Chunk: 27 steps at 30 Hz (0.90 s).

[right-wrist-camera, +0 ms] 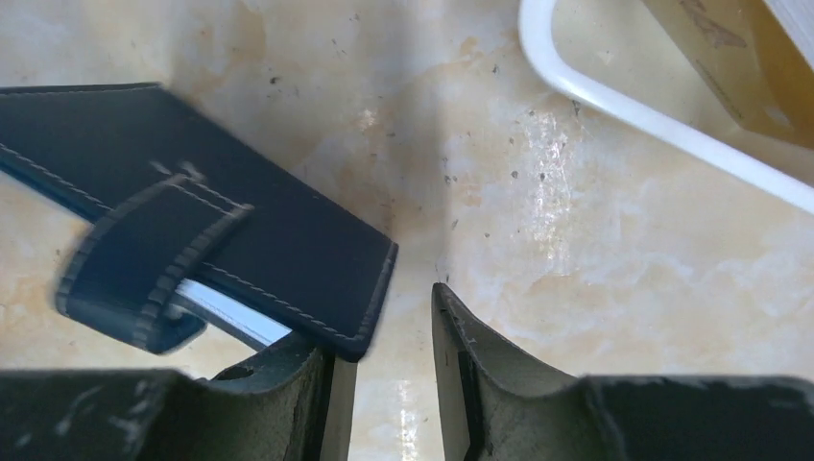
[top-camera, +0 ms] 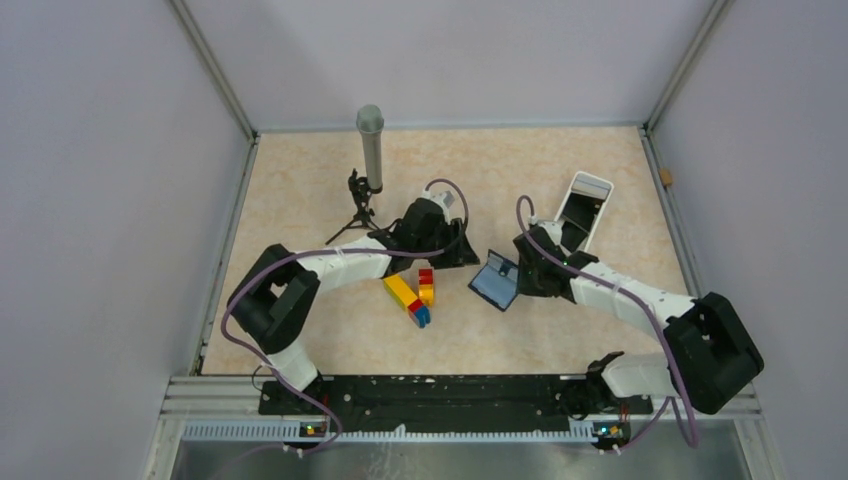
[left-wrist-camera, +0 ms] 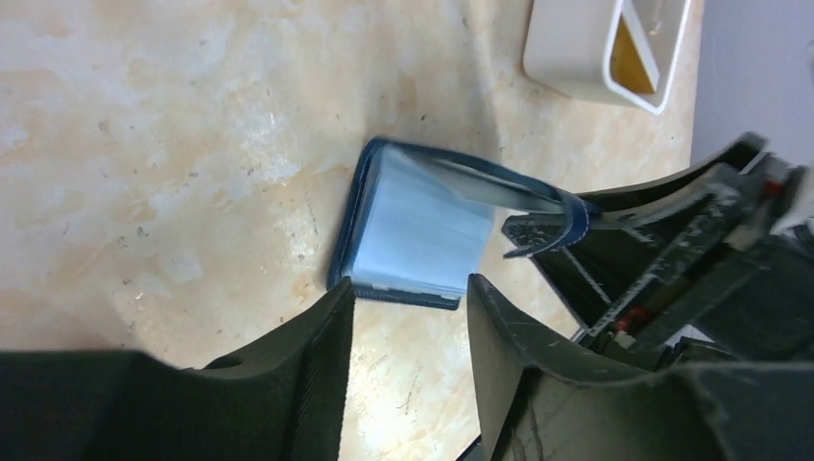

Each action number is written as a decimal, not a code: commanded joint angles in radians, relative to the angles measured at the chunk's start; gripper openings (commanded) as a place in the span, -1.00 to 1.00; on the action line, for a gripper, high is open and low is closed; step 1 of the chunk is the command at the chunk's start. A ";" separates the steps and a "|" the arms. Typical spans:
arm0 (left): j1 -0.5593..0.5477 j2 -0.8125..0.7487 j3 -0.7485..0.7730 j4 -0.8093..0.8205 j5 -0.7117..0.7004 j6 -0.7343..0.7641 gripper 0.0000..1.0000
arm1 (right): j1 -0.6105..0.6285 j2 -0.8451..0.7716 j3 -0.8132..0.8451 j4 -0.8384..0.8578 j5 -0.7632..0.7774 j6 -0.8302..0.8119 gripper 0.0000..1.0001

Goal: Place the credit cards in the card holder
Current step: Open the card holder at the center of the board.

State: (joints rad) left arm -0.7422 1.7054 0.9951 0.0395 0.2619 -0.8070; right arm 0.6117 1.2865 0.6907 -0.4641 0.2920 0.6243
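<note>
The navy card holder (top-camera: 495,282) lies open on the table between both arms, pale blue inner face (left-wrist-camera: 422,230) up. Its flap (right-wrist-camera: 192,182) stands raised, and the corner lies over the left finger (right-wrist-camera: 288,375) of my right gripper (right-wrist-camera: 384,322). That gripper is open, and only table shows between its fingers. My left gripper (left-wrist-camera: 408,288) is open and empty, its tips just short of the holder's near edge. A yellow-gold credit card (left-wrist-camera: 629,62) leans inside the white tray (left-wrist-camera: 576,48). I cannot tell whether a card sits in the holder.
A stack of coloured toy bricks (top-camera: 415,290) lies left of the card holder. A microphone on a small tripod (top-camera: 370,150) stands at the back, behind the left arm. The white tray (top-camera: 590,190) sits at the back right, near the right gripper (top-camera: 528,272).
</note>
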 commanded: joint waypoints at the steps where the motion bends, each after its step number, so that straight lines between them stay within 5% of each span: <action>1: -0.003 -0.046 0.054 -0.035 -0.031 0.043 0.00 | -0.044 -0.023 -0.042 0.090 -0.098 0.008 -0.34; 7: -0.006 -0.002 0.081 -0.035 0.005 0.030 0.02 | -0.090 -0.025 -0.094 0.174 -0.199 0.002 -0.34; 19: -0.007 0.066 0.119 -0.007 0.038 0.034 0.02 | -0.092 -0.073 -0.020 0.174 -0.142 -0.130 0.13; 27: -0.005 0.086 0.138 -0.002 0.049 0.041 -0.01 | -0.092 0.004 0.001 0.291 -0.169 -0.263 0.21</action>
State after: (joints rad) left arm -0.7460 1.7836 1.0916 0.0040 0.2966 -0.7849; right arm 0.5251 1.2472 0.6506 -0.2733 0.1272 0.4564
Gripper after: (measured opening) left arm 0.497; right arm 0.604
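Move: The card holder, its cover half raised, lies about 6 cm to the right hand's left, 1 cm ahead and 3 cm below. From that hand, the white tray is some 13 cm ahead and 9 cm to the right, and the red-yellow block is about 20 cm to the left and level with it. From the left hand, the holder is roughly 6 cm right, 3 cm back and 7 cm below. Right fingers dip 2 cm at the holder's cover, then spread while rising and sweeping forward about 3 cm. ##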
